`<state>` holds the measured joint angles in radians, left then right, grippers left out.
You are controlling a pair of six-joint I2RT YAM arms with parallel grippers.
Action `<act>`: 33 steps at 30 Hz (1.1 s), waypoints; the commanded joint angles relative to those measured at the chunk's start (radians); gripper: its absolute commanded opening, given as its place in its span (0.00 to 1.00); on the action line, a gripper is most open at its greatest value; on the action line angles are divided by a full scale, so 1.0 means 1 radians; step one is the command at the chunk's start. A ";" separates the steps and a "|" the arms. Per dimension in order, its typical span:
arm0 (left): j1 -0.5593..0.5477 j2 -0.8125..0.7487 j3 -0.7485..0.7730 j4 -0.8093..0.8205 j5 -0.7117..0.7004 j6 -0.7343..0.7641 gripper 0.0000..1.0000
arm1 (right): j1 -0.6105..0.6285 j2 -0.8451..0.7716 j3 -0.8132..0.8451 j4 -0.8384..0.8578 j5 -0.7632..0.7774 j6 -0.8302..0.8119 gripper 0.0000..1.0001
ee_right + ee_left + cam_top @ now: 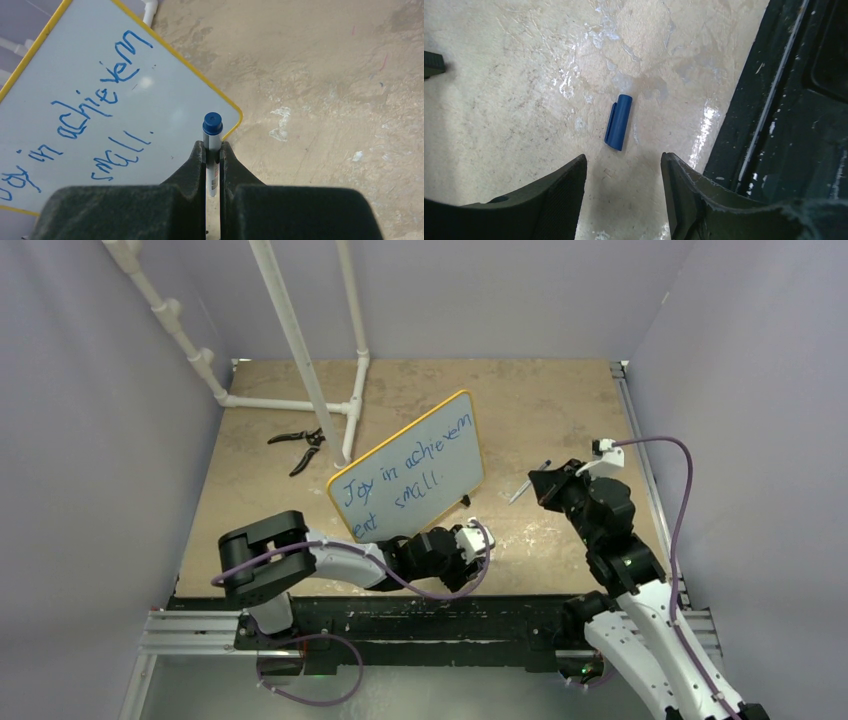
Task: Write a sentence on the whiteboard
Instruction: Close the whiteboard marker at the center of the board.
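Observation:
The whiteboard, white with a yellow-orange rim, stands tilted at the table's middle. The sentence is on it in blue, in two slanted lines. Both also show in the right wrist view: the board and the words. My right gripper is right of the board and shut on a marker with a blue end, its jaws tight on the barrel. My left gripper is low near the table's front edge, open and empty. A blue marker cap lies on the table just beyond its fingertips.
Black-handled pliers lie at the back left beside a white pipe frame. The black base rail runs close in front of my left gripper. A black foot props the board.

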<state>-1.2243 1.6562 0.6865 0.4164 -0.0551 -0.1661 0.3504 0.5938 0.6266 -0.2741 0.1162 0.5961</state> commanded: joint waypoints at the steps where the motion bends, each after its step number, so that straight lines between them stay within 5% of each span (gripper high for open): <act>1: -0.001 0.063 0.080 0.070 0.024 0.106 0.54 | 0.001 -0.012 0.028 -0.010 0.031 -0.034 0.00; 16: -0.031 0.161 0.137 -0.032 -0.056 0.226 0.37 | 0.001 0.000 0.028 -0.015 0.015 -0.051 0.00; 22: -0.061 0.206 0.146 -0.065 -0.115 0.240 0.16 | 0.001 0.001 0.029 -0.001 -0.020 -0.050 0.00; 25: -0.069 0.190 0.127 -0.040 -0.182 0.201 0.00 | 0.001 -0.006 0.040 0.013 -0.025 -0.054 0.00; 33: -0.066 -0.069 -0.018 0.104 -0.294 -0.091 0.00 | 0.001 -0.027 0.057 0.012 -0.108 -0.040 0.00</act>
<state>-1.2919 1.7367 0.7216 0.4297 -0.2886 -0.0761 0.3508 0.5812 0.6285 -0.2916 0.0776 0.5568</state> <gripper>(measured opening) 0.046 0.046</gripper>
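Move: The blue marker cap lies on the table close below my open left fingers, about 3 cm to the right, 1 cm ahead and 3 cm down. The board's right foot is some 16 cm straight ahead; the whiteboard's middle is about 20 cm ahead, 12 cm left and 2 cm up. The held marker is roughly 11 cm ahead, 14 cm right and 19 cm up. From my right hand, the cap is about 10 cm back, 11 cm left and 22 cm down. I ease my open left fingers about 3 cm to the right and 2 cm down over the blue cap, rolling the wrist some 15 degrees to line up with it, then close and pinch it between the pads. With it held I swing back left about 3 cm, starting to rise. My right hand stays nearly still and keeps its grip on the marker. ##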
